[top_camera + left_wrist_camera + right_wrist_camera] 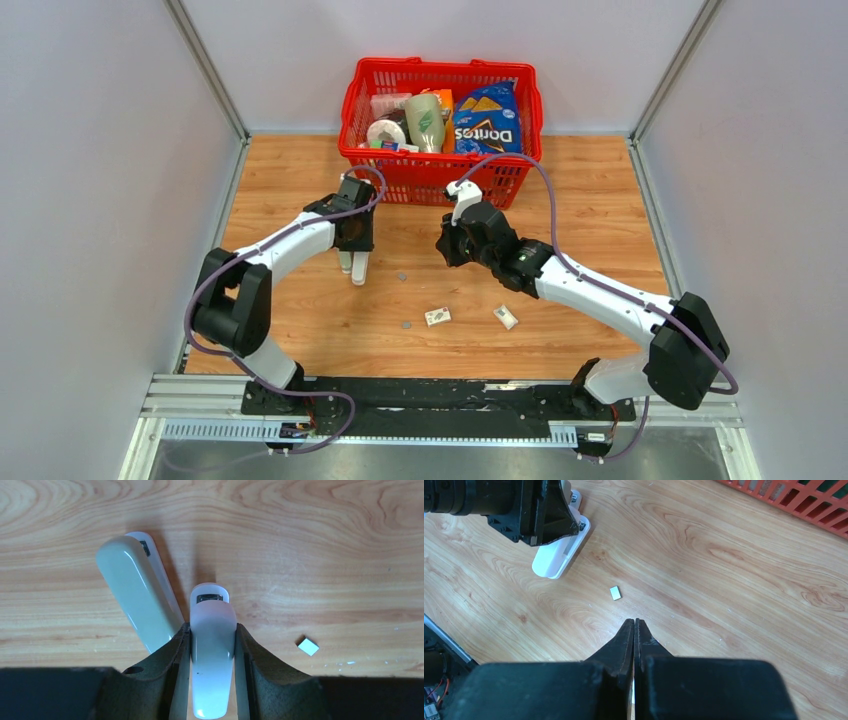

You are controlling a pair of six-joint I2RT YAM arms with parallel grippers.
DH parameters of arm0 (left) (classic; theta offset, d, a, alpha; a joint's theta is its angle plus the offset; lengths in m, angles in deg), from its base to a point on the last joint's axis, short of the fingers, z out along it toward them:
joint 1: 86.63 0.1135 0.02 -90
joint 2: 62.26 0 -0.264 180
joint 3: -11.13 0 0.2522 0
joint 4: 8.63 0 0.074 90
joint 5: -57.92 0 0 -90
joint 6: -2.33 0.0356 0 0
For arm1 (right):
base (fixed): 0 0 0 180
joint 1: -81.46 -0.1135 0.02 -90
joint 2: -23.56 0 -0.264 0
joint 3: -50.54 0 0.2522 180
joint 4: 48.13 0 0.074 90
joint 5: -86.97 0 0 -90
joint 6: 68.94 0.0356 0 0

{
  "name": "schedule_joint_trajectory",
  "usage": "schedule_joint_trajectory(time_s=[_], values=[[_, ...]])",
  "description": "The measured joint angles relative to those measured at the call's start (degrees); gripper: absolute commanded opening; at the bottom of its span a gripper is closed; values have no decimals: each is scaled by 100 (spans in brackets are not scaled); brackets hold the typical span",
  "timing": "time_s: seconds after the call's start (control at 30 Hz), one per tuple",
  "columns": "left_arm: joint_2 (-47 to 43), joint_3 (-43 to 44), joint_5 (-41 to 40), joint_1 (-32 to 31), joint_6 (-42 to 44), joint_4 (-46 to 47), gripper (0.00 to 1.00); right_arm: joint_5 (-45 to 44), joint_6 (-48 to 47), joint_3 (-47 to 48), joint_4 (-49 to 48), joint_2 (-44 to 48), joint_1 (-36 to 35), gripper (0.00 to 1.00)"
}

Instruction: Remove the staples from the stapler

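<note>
A pale green stapler [354, 266] and a white one are at the wooden table. In the left wrist view the white one sits clamped between the fingers and the green one lies to the left. My left gripper [212, 630] is shut on the white stapler and stands over it in the top view [355, 250]. A small white staple block [308, 646] lies on the table to the right of the staplers; it also shows in the right wrist view [615, 593]. My right gripper [634, 622] is shut and empty, above the table to the right of the staplers [559, 557].
A red basket [440, 170] with a Doritos bag [487, 118], a cup and other goods stands at the back. Two small packets [437, 316] [505, 317] and a small round thing [406, 324] lie nearer the front. Grey walls enclose both sides.
</note>
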Motion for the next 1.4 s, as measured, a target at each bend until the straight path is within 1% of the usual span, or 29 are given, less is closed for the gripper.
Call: schedule_joint_trajectory(time_s=[0.2,0.27,0.3,0.4,0.47,0.5,0.53,0.73,0.77,0.97,1.07,1.23,1.27,1.37,1.4], values=[[216,98,120,79,-168,273,0,15,0,0,2,4,0,0],[278,155,155,83,-216,374,5,15,0,2,4,22,0,1],[304,184,166,85,-256,439,9,15,2,2,4,39,0,3],[376,238,166,92,-341,599,15,13,2,2,20,114,0,10],[442,278,164,96,-380,682,22,13,7,0,37,162,0,17],[470,278,164,98,-396,730,25,13,9,0,39,188,0,22],[498,278,164,98,-409,763,27,11,17,0,39,210,0,27],[581,278,162,98,-431,866,37,7,48,0,46,258,0,31],[581,278,162,98,-428,883,40,9,50,0,48,258,0,32],[579,278,138,98,-387,901,52,9,94,2,70,258,0,41],[542,289,109,98,-352,892,59,11,101,0,90,258,0,44],[367,310,48,98,-284,861,64,13,127,0,149,258,0,48],[323,310,48,98,-280,861,67,13,131,0,170,264,0,50],[138,310,72,98,-269,831,68,13,129,-4,249,315,0,54],[44,308,114,98,-271,811,70,11,129,-15,273,348,0,55]])
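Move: The left hand already holds the white stapler near its far end. The stapler's resting spot is centred about 2 cm ahead, 2 cm to the right and 3 cm below. The green stapler lies roughly level with the hand, some 5 cm left, and a small staple piece about 6 cm back and 9 cm right, both on the table. From the right hand, that spot lies some 17 cm left, 6 cm ahead and 13 cm below. Forward about 4.5 cm and some 2 cm to the right, nearly level, the left hand takes the white stapler along beside the green one with a slight wrist turn, then pauses, opens its fingers to let go and rises about 3 cm. Meanwhile the empty right hand lifts about 1.5 cm and opens its shut fingers halfway. ##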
